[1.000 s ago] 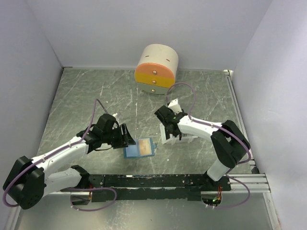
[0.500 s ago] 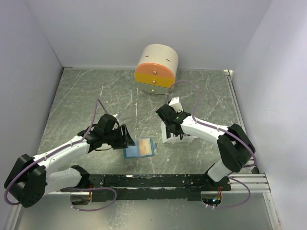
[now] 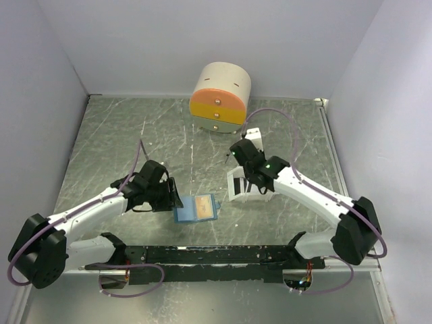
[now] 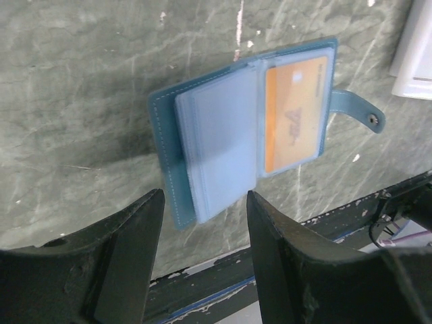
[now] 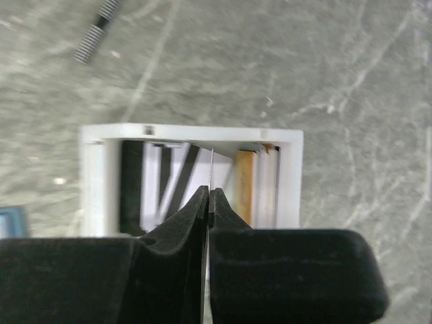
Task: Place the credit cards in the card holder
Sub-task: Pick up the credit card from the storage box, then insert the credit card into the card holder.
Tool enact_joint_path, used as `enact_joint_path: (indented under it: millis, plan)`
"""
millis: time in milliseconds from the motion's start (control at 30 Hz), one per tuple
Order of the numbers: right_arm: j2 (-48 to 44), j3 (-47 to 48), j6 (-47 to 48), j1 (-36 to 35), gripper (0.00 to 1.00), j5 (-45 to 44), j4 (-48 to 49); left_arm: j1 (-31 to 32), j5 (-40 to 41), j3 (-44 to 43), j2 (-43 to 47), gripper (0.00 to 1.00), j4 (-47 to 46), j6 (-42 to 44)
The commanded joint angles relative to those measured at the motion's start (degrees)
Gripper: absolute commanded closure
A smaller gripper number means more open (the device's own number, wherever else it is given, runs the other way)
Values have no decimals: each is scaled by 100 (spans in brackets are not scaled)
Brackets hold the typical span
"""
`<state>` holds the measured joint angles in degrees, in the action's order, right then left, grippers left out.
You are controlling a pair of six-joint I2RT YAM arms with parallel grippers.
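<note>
The card holder point(image 3: 197, 208) point(image 4: 223, 135) lies open on the table, light blue, with an orange card point(image 4: 295, 111) in its right-hand slot and its tab point(image 4: 358, 111) pointing right. My left gripper point(image 3: 173, 194) point(image 4: 206, 199) hangs open just left of it, touching nothing. Over the white tray point(image 3: 233, 185) point(image 5: 290, 175), my right gripper point(image 3: 255, 177) point(image 5: 209, 192) is shut on a thin whitish credit card point(image 5: 211, 165), seen edge-on and sticking out past the fingertips. More credit cards stand in the tray, among them an orange one point(image 5: 244, 182) and a black one point(image 5: 131, 185).
A round cream drawer box point(image 3: 219, 98) with orange and yellow fronts stands at the back. The black rail point(image 3: 216, 255) runs along the near edge, close to the card holder. A small striped spring-like piece point(image 5: 94, 37) lies beyond the tray.
My right gripper has shut on a card at the tray and drawn up and back a little, its arm stretching out. The left gripper has barely moved.
</note>
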<state>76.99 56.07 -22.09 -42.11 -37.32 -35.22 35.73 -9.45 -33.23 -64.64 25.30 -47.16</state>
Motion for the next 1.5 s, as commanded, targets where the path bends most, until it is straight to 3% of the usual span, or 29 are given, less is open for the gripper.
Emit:
enact_joint_path:
  millis: [0,167,400,533,867,1467]
  plan:
    - [-501,506,-263,-9,100,887,-116,-9,334,-352,-187,37,518,283]
    - [-982,457,-572,-17,100,2070,434,-8,366,-293,-154,38,433,202]
    - [-1277,-564,-1734,-11,100,3700,1854,-4,247,-175,-353,40,265,177]
    - [-1318,-1233,-2443,-8,100,4358,2719,-9,213,-26,-480,49,73,135]
    - [-801,-1920,-3114,-462,100,4464,3777,-6,262,183,-417,73,94,21]
    - [666,-1972,-2904,-732,100,4184,5005,-9,259,299,-646,78,0,-12]
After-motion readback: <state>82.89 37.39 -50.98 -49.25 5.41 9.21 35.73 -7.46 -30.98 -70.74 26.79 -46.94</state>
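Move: The right hand, already gripping a white card above the storage box, is bound for the open card holder, whose middle lies about 22 cm to its left, 8 cm back and 12 cm below; the box's middle is some 4 cm ahead, 1 cm left and 11 cm down. From the left hand the holder's middle is about 7 cm right, 2 cm ahead and 5 cm below, with the gold card in its right page about 11 cm right and 2 cm ahead. Keeping its pinch on the white card, the right hand swings about 19 cm left from over the storage box to the card holder, first climbing some 7 cm, then drawing back and sinking well below its starting height, while the wrist rolls nearly 60 degrees, left side up, so that the fingers turn from pointing forward and down to forward-left and down. Meanwhile the left hand sinks about 4 cm beside the holder's left page, drifting slightly left and back, and closes its empty fingers most of the way, ending right at the holder's left edge, where contact can't be made out. ##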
